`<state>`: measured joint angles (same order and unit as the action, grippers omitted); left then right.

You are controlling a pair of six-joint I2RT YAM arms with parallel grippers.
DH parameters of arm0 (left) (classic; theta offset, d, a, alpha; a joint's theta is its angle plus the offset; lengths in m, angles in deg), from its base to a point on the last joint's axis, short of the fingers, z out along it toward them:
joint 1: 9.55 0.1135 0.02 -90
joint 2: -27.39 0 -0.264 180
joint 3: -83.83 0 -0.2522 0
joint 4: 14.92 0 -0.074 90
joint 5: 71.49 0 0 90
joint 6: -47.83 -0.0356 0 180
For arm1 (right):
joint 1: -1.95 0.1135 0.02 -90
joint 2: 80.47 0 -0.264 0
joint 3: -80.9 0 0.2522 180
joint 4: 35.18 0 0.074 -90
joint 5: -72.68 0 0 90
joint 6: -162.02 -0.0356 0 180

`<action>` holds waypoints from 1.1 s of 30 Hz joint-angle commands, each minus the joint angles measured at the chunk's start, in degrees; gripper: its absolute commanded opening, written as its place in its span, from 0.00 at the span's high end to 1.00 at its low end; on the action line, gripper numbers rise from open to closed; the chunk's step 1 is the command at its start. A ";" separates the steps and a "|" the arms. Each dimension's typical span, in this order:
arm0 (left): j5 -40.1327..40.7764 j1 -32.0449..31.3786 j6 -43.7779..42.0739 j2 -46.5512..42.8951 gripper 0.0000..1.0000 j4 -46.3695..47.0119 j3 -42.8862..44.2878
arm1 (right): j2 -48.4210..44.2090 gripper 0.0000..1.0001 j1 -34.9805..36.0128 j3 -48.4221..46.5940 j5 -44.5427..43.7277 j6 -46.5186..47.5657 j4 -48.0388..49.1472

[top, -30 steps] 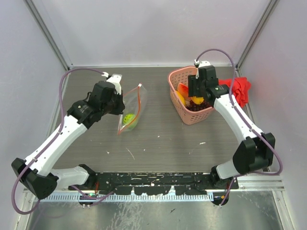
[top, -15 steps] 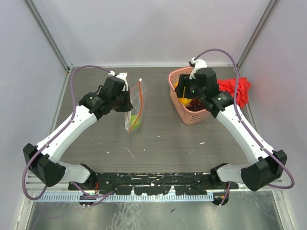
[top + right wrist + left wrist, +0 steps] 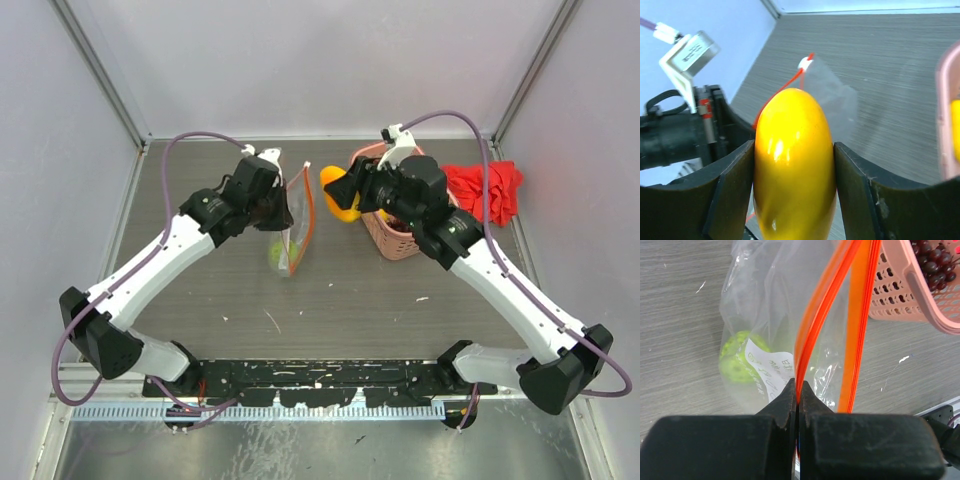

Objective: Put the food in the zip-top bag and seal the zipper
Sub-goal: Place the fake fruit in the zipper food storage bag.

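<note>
The clear zip-top bag (image 3: 293,232) hangs upright, mouth up, with its orange-red zipper (image 3: 812,320) parted into two strips. My left gripper (image 3: 798,388) is shut on one zipper strip at the bag's near edge. Inside the bag, at the bottom, lies the bumpy lime-green ball (image 3: 739,359). My right gripper (image 3: 794,155) is shut on a yellow piece (image 3: 794,165) of food and holds it in the air just right of the bag's mouth (image 3: 340,195). The dark purple grape bunch (image 3: 932,260) lies in the pink basket.
The pink lattice basket (image 3: 385,240) stands right of the bag, partly under my right arm. Another yellow piece (image 3: 956,130) shows inside it. A red cloth (image 3: 488,190) lies at the back right. Walls close in the table on three sides.
My right gripper has lifted the yellow piece out of the basket and carried it left toward the bag. My left gripper has drawn the bag to the right and stood it upright.
</note>
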<state>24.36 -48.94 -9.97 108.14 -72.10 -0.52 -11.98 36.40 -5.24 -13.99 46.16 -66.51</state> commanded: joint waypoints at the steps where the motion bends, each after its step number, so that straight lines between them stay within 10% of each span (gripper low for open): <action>1: 1.64 -0.96 0.75 0.51 1.00 2.03 4.34 | -2.39 0.73 3.14 3.58 0.16 -7.60 15.08; 13: 0.29 -2.34 2.64 1.03 1.00 1.75 5.55 | -1.97 0.74 8.38 16.22 -7.19 -16.56 35.97; 33: 0.13 -2.75 0.45 1.20 1.00 1.32 5.78 | 1.63 0.73 8.63 17.20 -3.38 -16.98 24.92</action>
<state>25.25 -51.19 -8.44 109.80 -72.25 2.34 -12.39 44.75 16.66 -19.24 28.30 -40.28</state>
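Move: The right hand, with the orange fruit in its fingers, has the bag's open mouth about 10 cm to its left, 1 cm back and some 8 cm lower. The green fruit inside the bag lies about 13 cm left of this hand, roughly level fore-and-aft and 20 cm down; the basket is about 16 cm right, 10 cm ahead and 20 cm below. The left hand pinches the zipper rim, with the mouth's middle about 4 cm to its right and 1 cm ahead, at its own height. Bound for the bag's open mouth, the right hand keeps its grip on the orange fruit and swings about 5 cm left, then sinks some 7 cm, easing slightly back and rolling its left side up by 15 to 20 degrees. The left hand keeps the zipper rim pinched shut in its fingers, shifting the bag nearly 2 cm right and 1 cm up before holding still. ##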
